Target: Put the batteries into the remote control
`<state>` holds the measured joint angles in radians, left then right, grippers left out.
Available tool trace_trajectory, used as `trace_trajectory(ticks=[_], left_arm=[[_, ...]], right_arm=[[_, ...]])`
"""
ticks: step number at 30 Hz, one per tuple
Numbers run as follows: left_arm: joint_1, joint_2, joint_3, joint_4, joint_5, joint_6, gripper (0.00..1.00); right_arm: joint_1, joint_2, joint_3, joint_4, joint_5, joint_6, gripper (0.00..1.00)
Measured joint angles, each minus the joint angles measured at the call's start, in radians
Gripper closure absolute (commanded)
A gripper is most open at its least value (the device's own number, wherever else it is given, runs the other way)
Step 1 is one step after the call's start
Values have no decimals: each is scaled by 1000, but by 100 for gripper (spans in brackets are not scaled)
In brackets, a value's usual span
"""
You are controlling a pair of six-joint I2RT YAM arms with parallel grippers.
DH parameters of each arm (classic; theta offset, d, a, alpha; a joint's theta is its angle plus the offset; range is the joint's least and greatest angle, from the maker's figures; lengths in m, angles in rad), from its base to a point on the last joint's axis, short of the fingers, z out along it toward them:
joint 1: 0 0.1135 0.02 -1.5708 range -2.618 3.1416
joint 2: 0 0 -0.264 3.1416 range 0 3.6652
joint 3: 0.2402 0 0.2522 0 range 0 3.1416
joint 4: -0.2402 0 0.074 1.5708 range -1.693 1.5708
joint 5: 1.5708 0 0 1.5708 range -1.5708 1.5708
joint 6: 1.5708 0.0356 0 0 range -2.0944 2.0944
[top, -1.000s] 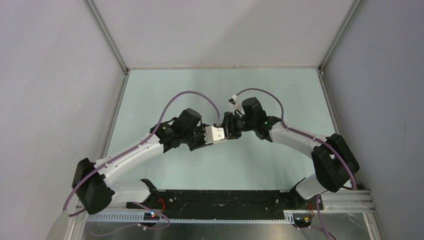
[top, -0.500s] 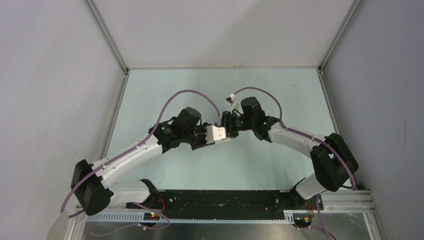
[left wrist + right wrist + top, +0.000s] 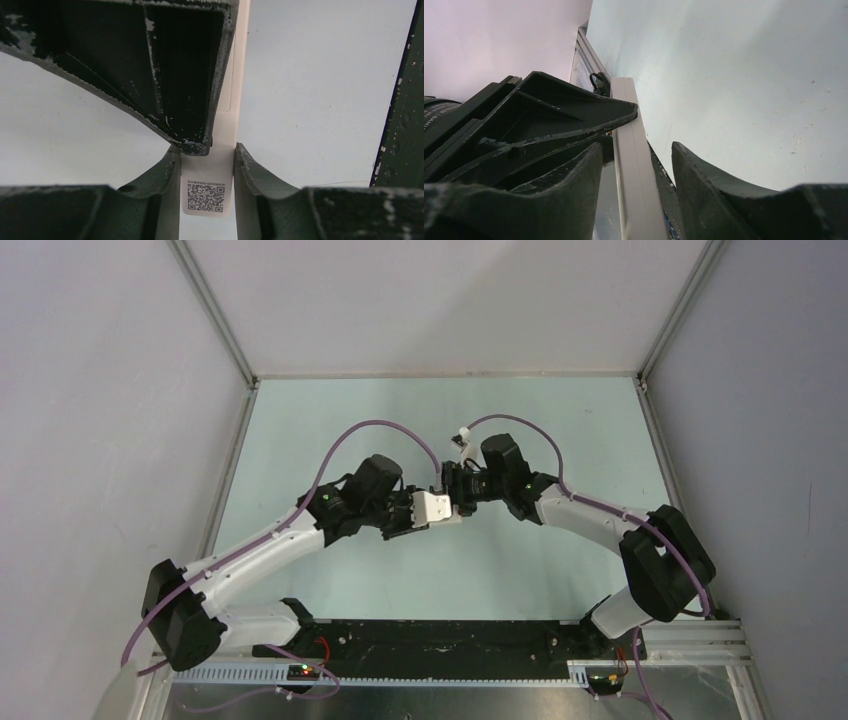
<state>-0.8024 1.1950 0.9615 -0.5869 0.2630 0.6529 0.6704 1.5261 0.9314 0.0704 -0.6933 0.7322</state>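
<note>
The remote control (image 3: 432,507), a slim white bar, hangs above the table's middle between both arms. My left gripper (image 3: 416,516) is shut on it. In the left wrist view its back with a QR label (image 3: 206,194) sits pinched between my left gripper (image 3: 207,161) fingers. My right gripper (image 3: 457,500) meets it from the right. In the right wrist view the remote control (image 3: 633,165) stands edge-on inside my right gripper (image 3: 636,147), which is open with a gap on each side. The batteries are out of view.
The pale green table mat (image 3: 330,420) is enclosed by grey walls with metal corner posts (image 3: 215,315). A black rail (image 3: 440,640) runs along the near edge between the arm bases. Purple cables (image 3: 350,440) arch over both wrists.
My right gripper's jaws have widened away from the remote control. My right wrist has drifted slightly left. The left grip is unchanged.
</note>
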Motion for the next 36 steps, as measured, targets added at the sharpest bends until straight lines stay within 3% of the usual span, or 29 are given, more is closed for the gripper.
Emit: trace_trajectory(ticks=[9,24,36], left_arm=[[-7,-28,-13,66,-8,31,100],[-12,-47,-18,109,-18,117,100],[-76,-83,-32,123,-196,431,100]], right_arm=[[-29,-60,0,-27,19,-4,20],[-166,-234,0,-121,-67,61,5],[-256,-261,0,-182,-171,184,3]])
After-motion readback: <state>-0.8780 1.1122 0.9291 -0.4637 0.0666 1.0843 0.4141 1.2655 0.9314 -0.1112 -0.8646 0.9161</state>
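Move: My left hand grips the remote control near its QR-code end, the remote's middle about 4 cm to this hand's right, 3 cm higher and roughly 1 cm ahead. The battery cover, on the remote's back, is centred some 5 cm right, 4 cm up and 1 cm ahead. My right fingers, already loosening, straddle the remote, its middle about 1 cm back and 1 cm to their right, level with them, and the cover about 2 cm right and 1 cm up, neither ahead nor back. I open my right fingers from half to nearly full and draw that hand off the remote, up and to the right about 8 cm each way. My left hand keeps its pinch and lifts the remote about 4 cm while bringing it 3 cm forward, then, mostly late on, swings its fingertips forward and up by some 30 degrees. ##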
